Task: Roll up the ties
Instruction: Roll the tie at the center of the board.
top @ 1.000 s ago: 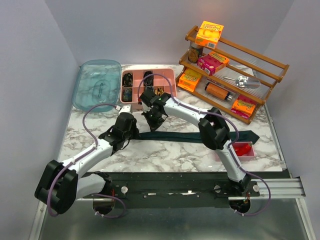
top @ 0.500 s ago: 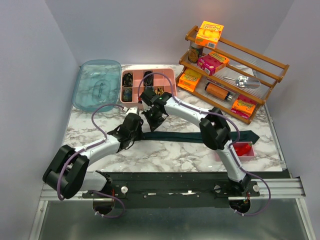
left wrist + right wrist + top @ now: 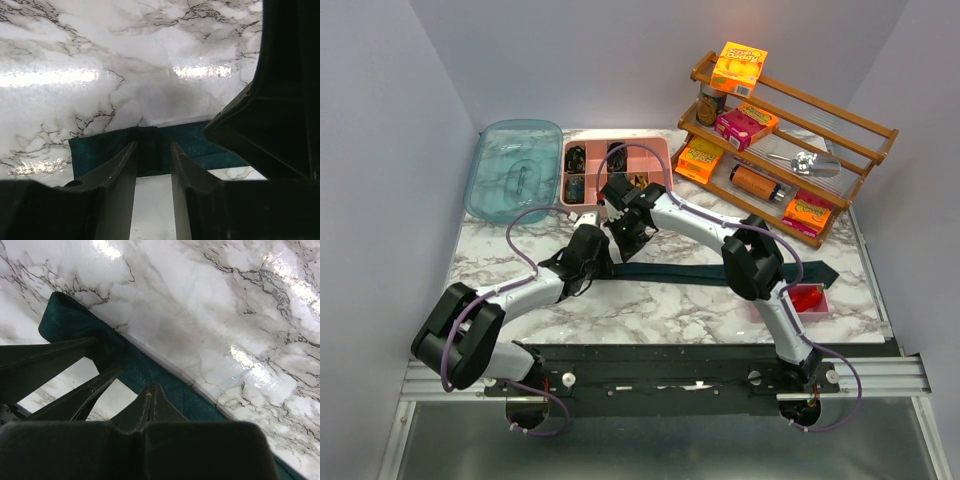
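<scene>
A long dark teal tie [image 3: 720, 273] lies flat across the marble table, its wide pointed end [image 3: 820, 272] at the right. My left gripper [image 3: 600, 262] stands open at the narrow end. In the left wrist view its two fingertips rest on the tie [image 3: 100, 150], a gap showing between them around the left gripper [image 3: 154, 145]. My right gripper [image 3: 623, 243] is just beyond it. In the right wrist view the right gripper [image 3: 151, 386] is shut, its joined tips just above the tie [image 3: 185, 397] with no fabric between them.
A pink divided tray [image 3: 595, 150] holding small coils stands behind the grippers, with a clear blue lid [image 3: 515, 180] to its left. A wooden rack [image 3: 850, 125] with boxes and a can fills the back right. A small red tray [image 3: 808, 298] sits by the tie's wide end.
My left gripper has slid right to the tie's narrow end and its jaws have opened. The right gripper has stayed shut over the same spot.
</scene>
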Available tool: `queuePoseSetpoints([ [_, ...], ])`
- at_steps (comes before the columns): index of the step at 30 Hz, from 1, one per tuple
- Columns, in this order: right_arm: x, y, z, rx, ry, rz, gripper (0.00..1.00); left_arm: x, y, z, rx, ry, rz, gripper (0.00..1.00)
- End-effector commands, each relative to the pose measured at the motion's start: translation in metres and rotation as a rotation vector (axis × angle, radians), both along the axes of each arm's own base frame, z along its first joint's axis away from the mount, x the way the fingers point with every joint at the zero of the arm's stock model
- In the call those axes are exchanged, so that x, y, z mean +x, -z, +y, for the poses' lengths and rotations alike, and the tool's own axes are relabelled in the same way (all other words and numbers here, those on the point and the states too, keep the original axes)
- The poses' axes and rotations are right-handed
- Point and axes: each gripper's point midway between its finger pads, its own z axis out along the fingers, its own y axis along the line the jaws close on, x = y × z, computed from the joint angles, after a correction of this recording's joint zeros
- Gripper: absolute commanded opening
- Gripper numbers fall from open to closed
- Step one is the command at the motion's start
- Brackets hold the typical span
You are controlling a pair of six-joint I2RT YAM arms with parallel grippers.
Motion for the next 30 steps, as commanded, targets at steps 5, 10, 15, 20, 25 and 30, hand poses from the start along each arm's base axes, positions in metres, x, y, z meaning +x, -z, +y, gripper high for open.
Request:
queuePoseSetpoints([
  [5, 0.005, -0.015, -0.002, 0.021, -0.005, -0.035, 0.01, 0.000, -0.002, -0.007, -0.059, -0.008, -0.021, 0.29],
  [10, 0.004, -0.012, -0.003, 0.015, -0.005, -0.030, 0.01, -0.004, 0.009, -0.006, -0.067, -0.026, 0.012, 0.03],
  [15, 0.003, -0.013, -0.001, 0.022, -0.010, -0.026, 0.01, -0.007, 0.024, -0.004, -0.043, -0.041, 0.069, 0.00],
  [20, 0.002, -0.014, 0.000, 0.035, -0.025, -0.020, 0.01, -0.011, 0.038, -0.003, -0.013, -0.044, 0.127, 0.00],
  [25, -0.002, -0.020, 0.007, 0.080, -0.046, -0.005, 0.01, -0.008, 0.029, 0.000, -0.002, -0.052, 0.101, 0.00],
  [30, -0.006, -0.025, 0.019, 0.137, -0.060, 0.017, 0.01, -0.004, 0.005, 0.004, -0.017, -0.062, 0.033, 0.00],
])
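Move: The tie's folded left end lies right by the left fingers: its middle is about 3 cm to their left, level fore-and-aft and some 1 cm below. From the same hand, the right gripper's tips stand roughly 4 cm right and 1 cm ahead, and the pink tray is about 20 cm ahead and 2 cm right. From the right hand, the folded end is about 7 cm left, 1 cm back and 1 cm below. The left fingers, part open at the folded-over layer of the tie, close fully and bear on the cloth: they sink about 1 cm while shutting and just after, then edge some 1 cm right and forward along the tie towards the right gripper, easing back slightly at the end. ##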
